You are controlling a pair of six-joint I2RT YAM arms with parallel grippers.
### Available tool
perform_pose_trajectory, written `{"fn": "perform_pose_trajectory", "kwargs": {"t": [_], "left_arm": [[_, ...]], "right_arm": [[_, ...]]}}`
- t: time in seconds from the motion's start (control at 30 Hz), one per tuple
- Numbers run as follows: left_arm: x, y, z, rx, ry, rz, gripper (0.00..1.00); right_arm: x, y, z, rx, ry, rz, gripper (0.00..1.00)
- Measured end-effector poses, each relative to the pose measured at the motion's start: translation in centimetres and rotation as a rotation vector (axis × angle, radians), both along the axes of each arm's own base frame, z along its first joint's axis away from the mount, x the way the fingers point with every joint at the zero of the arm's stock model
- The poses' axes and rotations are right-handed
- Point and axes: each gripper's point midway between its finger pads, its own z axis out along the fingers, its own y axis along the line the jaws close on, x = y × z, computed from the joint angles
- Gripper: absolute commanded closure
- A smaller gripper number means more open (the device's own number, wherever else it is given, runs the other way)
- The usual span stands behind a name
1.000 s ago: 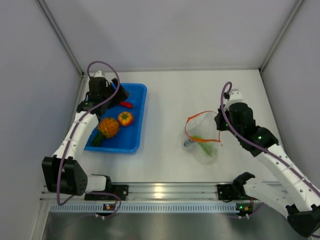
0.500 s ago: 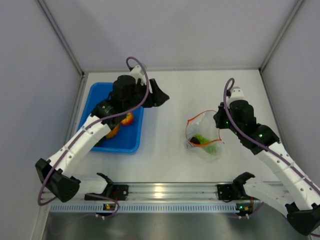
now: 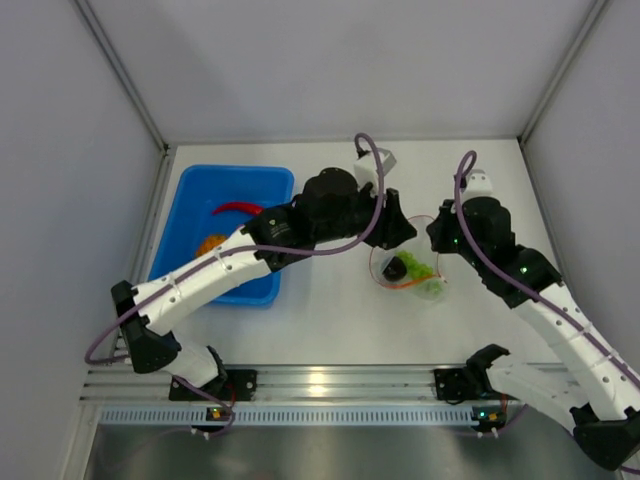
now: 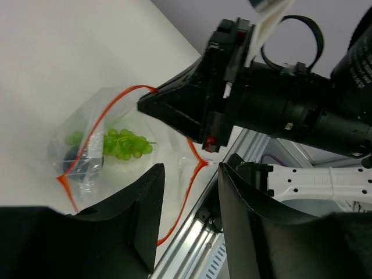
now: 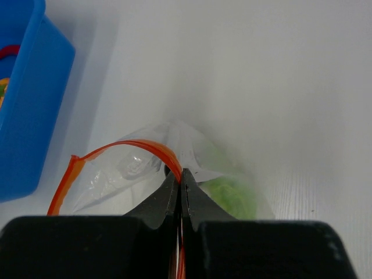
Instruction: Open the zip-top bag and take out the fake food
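The clear zip-top bag (image 3: 415,280) lies right of centre, its orange zip strip (image 4: 93,131) gaping wide. My right gripper (image 5: 181,174) is shut on that strip at the bag's right rim, seen also in the top view (image 3: 440,245). Fake food inside the bag: a green bunch (image 4: 125,144) and a dark piece (image 3: 396,268). My left gripper (image 3: 402,238) hovers just above the bag's mouth, fingers (image 4: 139,215) apart with nothing between them. A red chili (image 3: 235,208) and an orange piece (image 3: 210,243) lie in the blue tray.
The blue tray (image 3: 255,180) stands at the left, partly under my left arm. An aluminium rail (image 3: 330,380) runs along the near edge. Grey walls close in the table at the left, back and right.
My left arm has swung from over the blue tray rightward to the bag, its jaws narrowing on the way. The right gripper has kept its hold on the zip strip.
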Motion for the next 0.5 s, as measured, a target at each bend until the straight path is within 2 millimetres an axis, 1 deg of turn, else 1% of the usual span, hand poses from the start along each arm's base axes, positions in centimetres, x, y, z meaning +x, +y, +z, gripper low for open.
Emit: {"fn": "perform_pose_trajectory", "kwargs": {"t": [0.03, 0.1, 0.13, 0.17, 0.23, 0.3, 0.37, 0.5], "left_arm": [[-0.5, -0.9, 0.1, 0.001, -0.004, -0.023, 0.66], [-1.4, -2.6, -0.1, 0.007, -0.011, -0.064, 0.79], [-1.7, -3.4, -0.5, 0.014, -0.016, -0.083, 0.93], [-1.9, -3.9, -0.8, 0.021, -0.022, -0.097, 1.0], [-2.3, -5.1, -2.2, 0.049, -0.024, -0.129, 1.0], [-2.4, -5.7, -3.4, 0.072, -0.026, -0.145, 1.0], [-2.2, -6.0, -3.9, 0.08, -0.04, -0.151, 1.0], [-1.8, -6.1, -5.1, 0.084, -0.084, -0.153, 1.0]], "right_arm": [[0.0, 0.1, 0.0, 0.007, 0.002, 0.003, 1.0], [-0.1, 0.4, 0.1, 0.024, 0.002, 0.009, 1.0], [-0.1, 0.6, 0.2, 0.033, 0.002, 0.012, 1.0], [-0.1, 0.7, 0.3, 0.043, 0.001, 0.015, 1.0], [-0.1, 1.1, 0.5, 0.063, -0.001, 0.025, 1.0], [-0.2, 0.9, 0.3, 0.059, 0.002, 0.021, 1.0], [-0.1, 0.4, -0.1, 0.055, 0.006, 0.001, 1.0], [-0.5, 0.5, 0.0, 0.081, 0.003, -0.001, 1.0]]}}
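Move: The grapes, in the open bag, lie roughly 10 cm to the left gripper's right, 4 cm farther out and some 30 cm below it. The dark avocado beside them is about 4 cm right, 6 cm ahead and just as low. The bag rim pinched by the right gripper is about 7 cm right, 5 cm ahead and 10 cm lower. From the right gripper the grapes are some 4 cm right, 1 cm back and 20 cm below. Bring the left gripper right about 6 cm, drawing back a couple of centimetres and shutting its half-open fingers on the way, then sink it about 5 cm over the bag's mouth, close beside the right gripper; turn it some 10 degrees clockwise. Keep the right gripper shut on the rim, nearly in place, rolling it slightly. ##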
